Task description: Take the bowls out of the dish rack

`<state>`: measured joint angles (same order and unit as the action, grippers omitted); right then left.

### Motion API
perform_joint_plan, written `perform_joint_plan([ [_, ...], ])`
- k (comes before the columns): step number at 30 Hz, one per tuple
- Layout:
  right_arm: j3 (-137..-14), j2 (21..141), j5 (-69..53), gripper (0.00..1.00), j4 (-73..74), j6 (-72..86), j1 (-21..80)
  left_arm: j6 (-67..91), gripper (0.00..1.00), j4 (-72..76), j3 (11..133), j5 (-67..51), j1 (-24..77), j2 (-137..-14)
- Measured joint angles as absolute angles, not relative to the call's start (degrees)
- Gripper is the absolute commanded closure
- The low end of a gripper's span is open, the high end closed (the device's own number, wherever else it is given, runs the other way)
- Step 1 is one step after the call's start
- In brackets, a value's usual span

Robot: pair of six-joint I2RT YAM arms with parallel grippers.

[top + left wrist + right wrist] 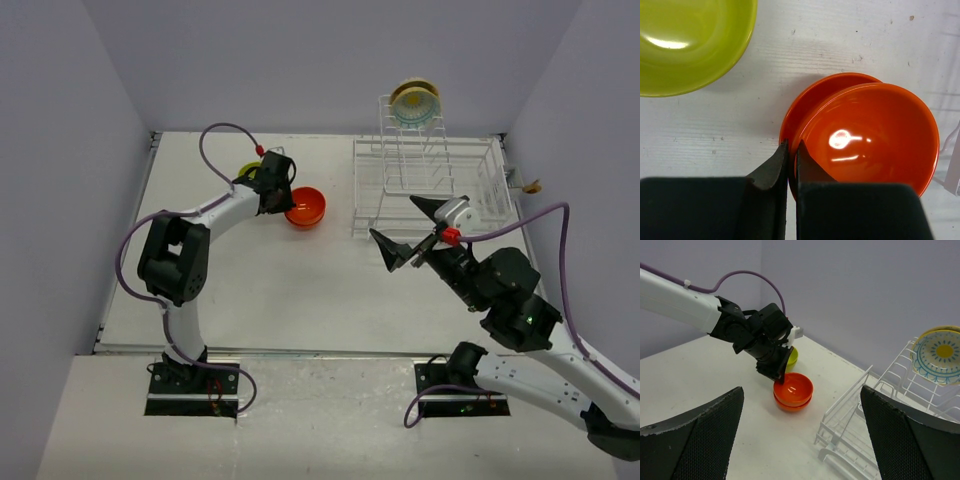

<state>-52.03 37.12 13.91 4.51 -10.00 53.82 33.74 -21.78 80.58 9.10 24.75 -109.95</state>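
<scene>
Two glossy orange-red bowls point(865, 135) sit nested on the table point(280, 290), the upper one slightly offset; they also show in the top view point(307, 208) and the right wrist view point(793, 390). My left gripper point(792, 148) is shut on the near rim of the upper one. A lime-green bowl point(685, 40) stands just beside them, mostly hidden behind the left wrist in the top view point(248, 172). The cream floral bowl point(415, 103) stands on edge in the tall section of the white dish rack point(430, 185). My right gripper point(413, 232) is open and empty, in front of the rack.
The rack's low basket point(855, 425) lies right of the orange bowls with a gap of bare table between. The left arm point(690, 305) stretches across the far left. Purple walls close in the table on three sides.
</scene>
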Motion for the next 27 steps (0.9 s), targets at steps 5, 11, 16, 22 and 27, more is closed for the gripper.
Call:
perform_joint_plan([
  [5,-52.01,36.84,13.74,0.01,4.56,-9.78,53.82,33.91,0.98,-20.34,80.25,8.64,24.36,-109.95],
  [11,-52.01,36.29,13.78,0.01,4.58,-9.45,53.82,34.52,0.66,-20.08,80.47,8.08,23.75,-110.0],
  [16,-52.01,37.74,14.22,0.01,4.58,-9.19,53.71,35.14,0.46,-19.75,79.79,7.75,23.73,-108.64],
  [22,-52.9,42.83,15.27,0.01,4.75,-0.3,44.23,35.81,0.0,-19.55,73.43,6.42,23.77,-96.38],
  [27,-59.88,52.75,7.07,0.01,5.69,18.65,23.73,35.31,0.0,-20.71,68.64,8.73,24.97,-74.04],
])
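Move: The left hand pinches the left rim of a tilted orange bowl; the lower orange bowl it goes onto is centred about 4 cm to the right, 1 cm ahead and 5 cm below. The green bowl lies some 9 cm ahead and 8 cm left. The open right hand has the patterned bowl about 34 cm ahead, 9 cm right and 10 cm lower, with the yellow bowl roughly 4 cm farther out behind it. Creeping forward barely 1 cm, the left hand opens wide to let go of the orange bowl's rim, then climbs about 19 cm and draws back some 7 cm with its fingers tipping up. Late on, the right hand, still open, sweeps about 12 cm forward and 6 cm right towards the patterned bowl in the rack, turning clockwise and tipping down. ##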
